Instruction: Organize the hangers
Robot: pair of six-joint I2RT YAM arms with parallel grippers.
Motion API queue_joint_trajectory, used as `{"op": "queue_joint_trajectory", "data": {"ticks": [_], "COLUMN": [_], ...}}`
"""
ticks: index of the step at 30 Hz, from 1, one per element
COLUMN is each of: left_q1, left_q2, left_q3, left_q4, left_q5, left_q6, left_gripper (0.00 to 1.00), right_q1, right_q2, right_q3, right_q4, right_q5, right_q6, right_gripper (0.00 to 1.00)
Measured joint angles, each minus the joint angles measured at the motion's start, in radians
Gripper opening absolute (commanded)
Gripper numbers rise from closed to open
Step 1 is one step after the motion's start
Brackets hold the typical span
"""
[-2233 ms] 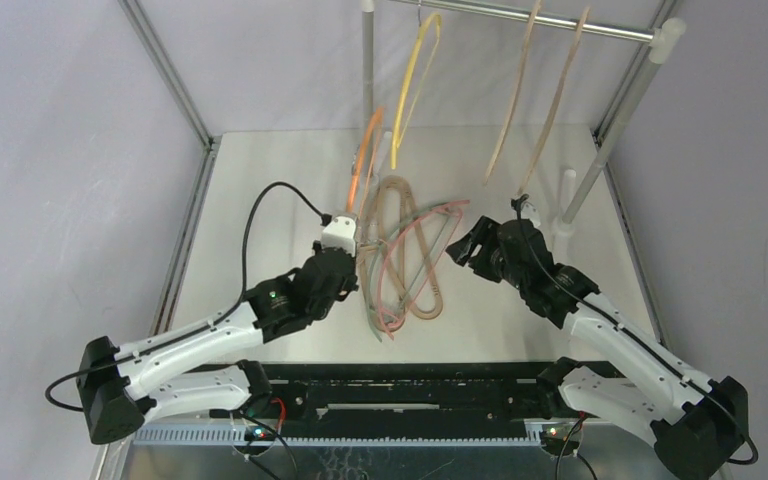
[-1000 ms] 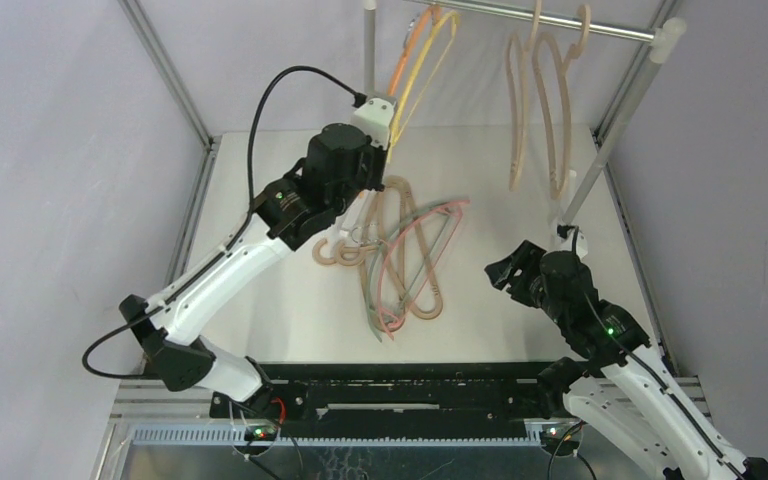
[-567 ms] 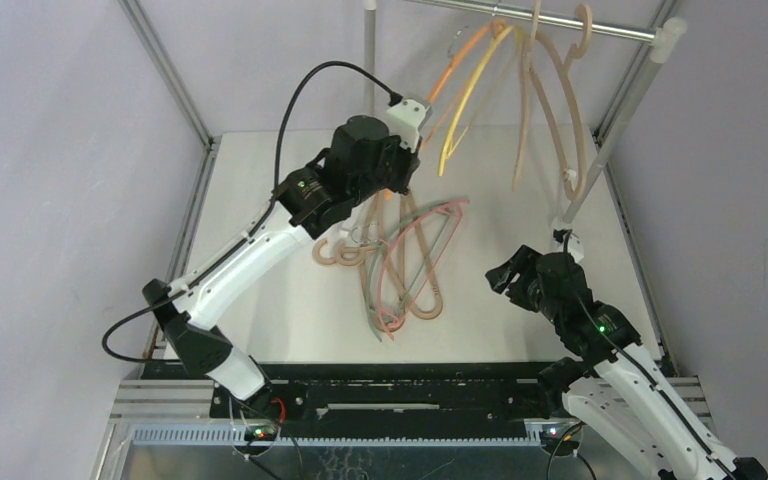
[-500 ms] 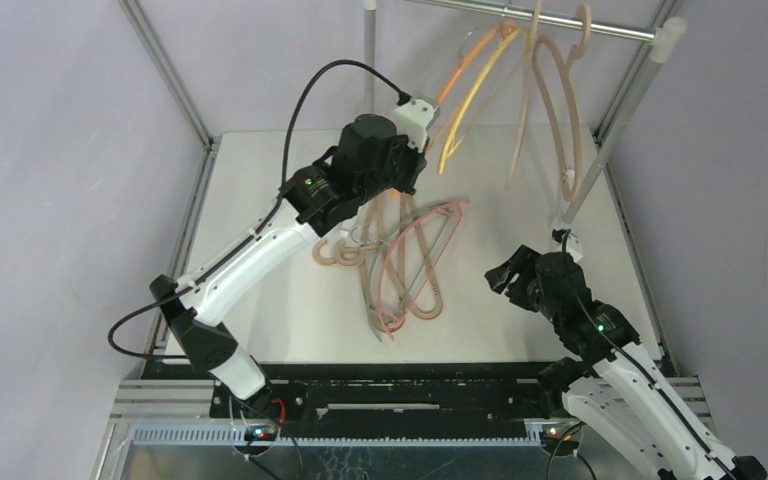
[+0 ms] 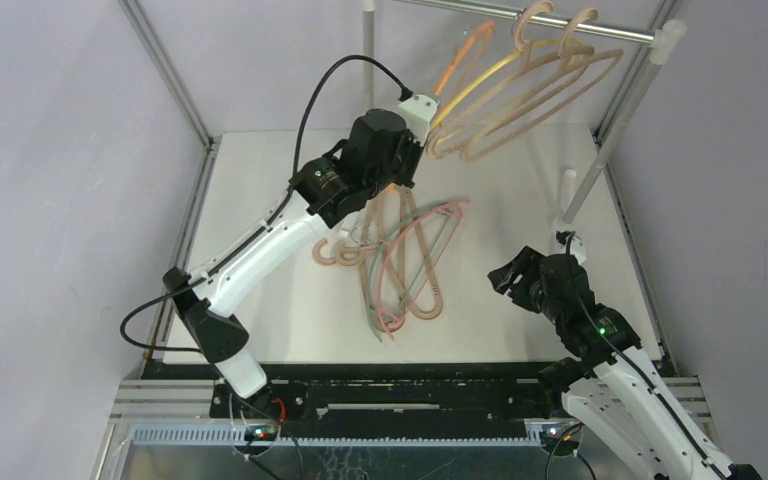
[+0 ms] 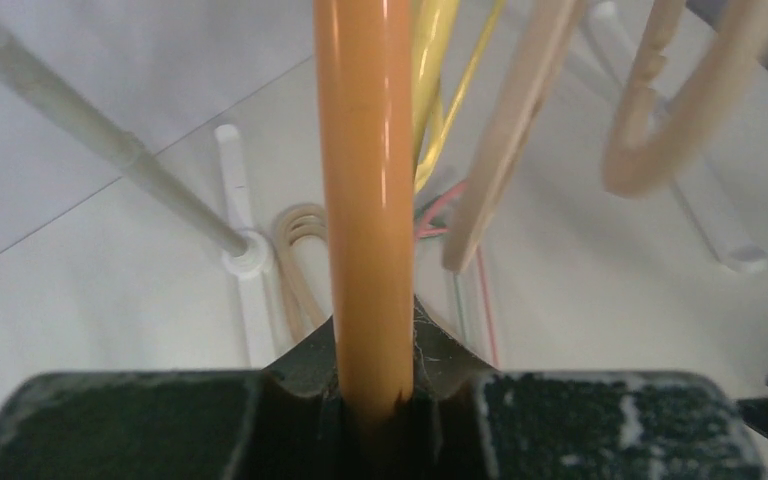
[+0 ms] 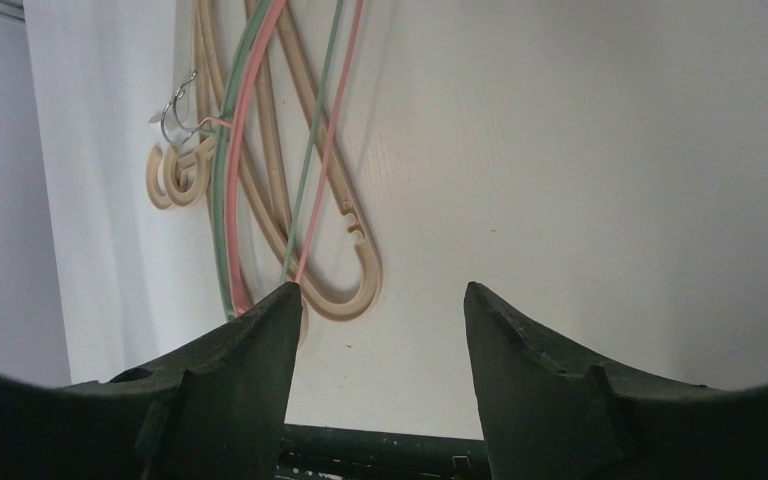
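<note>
My left gripper point(image 5: 422, 112) is raised near the silver rail point(image 5: 600, 27) and shut on a thin orange hanger point(image 5: 462, 58), whose bar point(image 6: 365, 180) runs straight out from between the jaws. The orange hanger's top reaches the rail. A yellow hanger point(image 5: 488, 77) and two thick beige hangers point(image 5: 545, 95) hang on the rail, swung sideways towards the left. More hangers lie heaped on the table: beige point(image 5: 420, 300), pink point(image 5: 400, 262) and pale green point(image 5: 372, 300). My right gripper point(image 5: 508, 276) hovers open and empty right of the heap point(image 7: 250, 150).
The rail's slanted right post point(image 5: 620, 115) and its white foot point(image 5: 567, 195) stand just behind my right arm. The left post point(image 5: 368, 60) rises beside my left gripper. Metal frame bars border the table on both sides.
My left arm has lifted the orange hanger up to the rail and pushed right. The hung yellow and beige hangers have swung up sideways. My right arm drew back.
</note>
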Motion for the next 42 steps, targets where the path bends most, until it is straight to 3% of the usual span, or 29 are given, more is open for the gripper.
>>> {"op": "queue_joint_trajectory", "data": {"ticks": [13,21,33,42], "left_q1": [0.143,0.214,0.218,0.225], "left_q2": [-0.013,0.128,0.211,0.303], "left_q3": [0.010,0.312,0.357,0.504], "left_q4": [-0.003,-0.158,-0.192,-0.224], "left_q5": [-0.042,0.039,0.216,0.273], "left_q6": [0.062,0.093,0.053,-0.002], "left_gripper": [0.00,0.00,0.00,0.00], "right_q1": [-0.013,-0.029,-0.050,-0.067], "right_q2": [0.011,0.031,0.062,0.040], "right_q3": [-0.004,-0.004,-0.005,-0.023], "right_q4": [0.003,0.015,0.024,0.027], "right_q5": [-0.025,-0.030,-0.034,-0.034], "right_q6": [-0.007,-0.019,-0.035,-0.045], "right_gripper": [0.68,0.68,0.68,0.67]}}
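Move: The left hand holds the orange hanger low on its frame. The stretch of rail it is taken to lies about 13 cm ahead, 2 cm to the right and 21 cm above. The left post stands some 15 cm ahead and 9 cm left; the yellow hanger's body hangs about 7 cm ahead, 11 cm right and 9 cm up, with the wooden hangers about 7 cm beyond it to the right. From the right hand, that rail spot is roughly 29 cm ahead, 17 cm left and 42 cm up. Keeping the orange hanger pinched, the left hand carries it towards the rail, forward and left about 7 cm each way while rising some 4 cm, yawing about 10 degrees counter-clockwise. It then swings back right about 6 cm and turns back, sinking some 3 cm as if to bring the hook down over the rail. It ends about 8 cm farther forward, fingers still closed. ##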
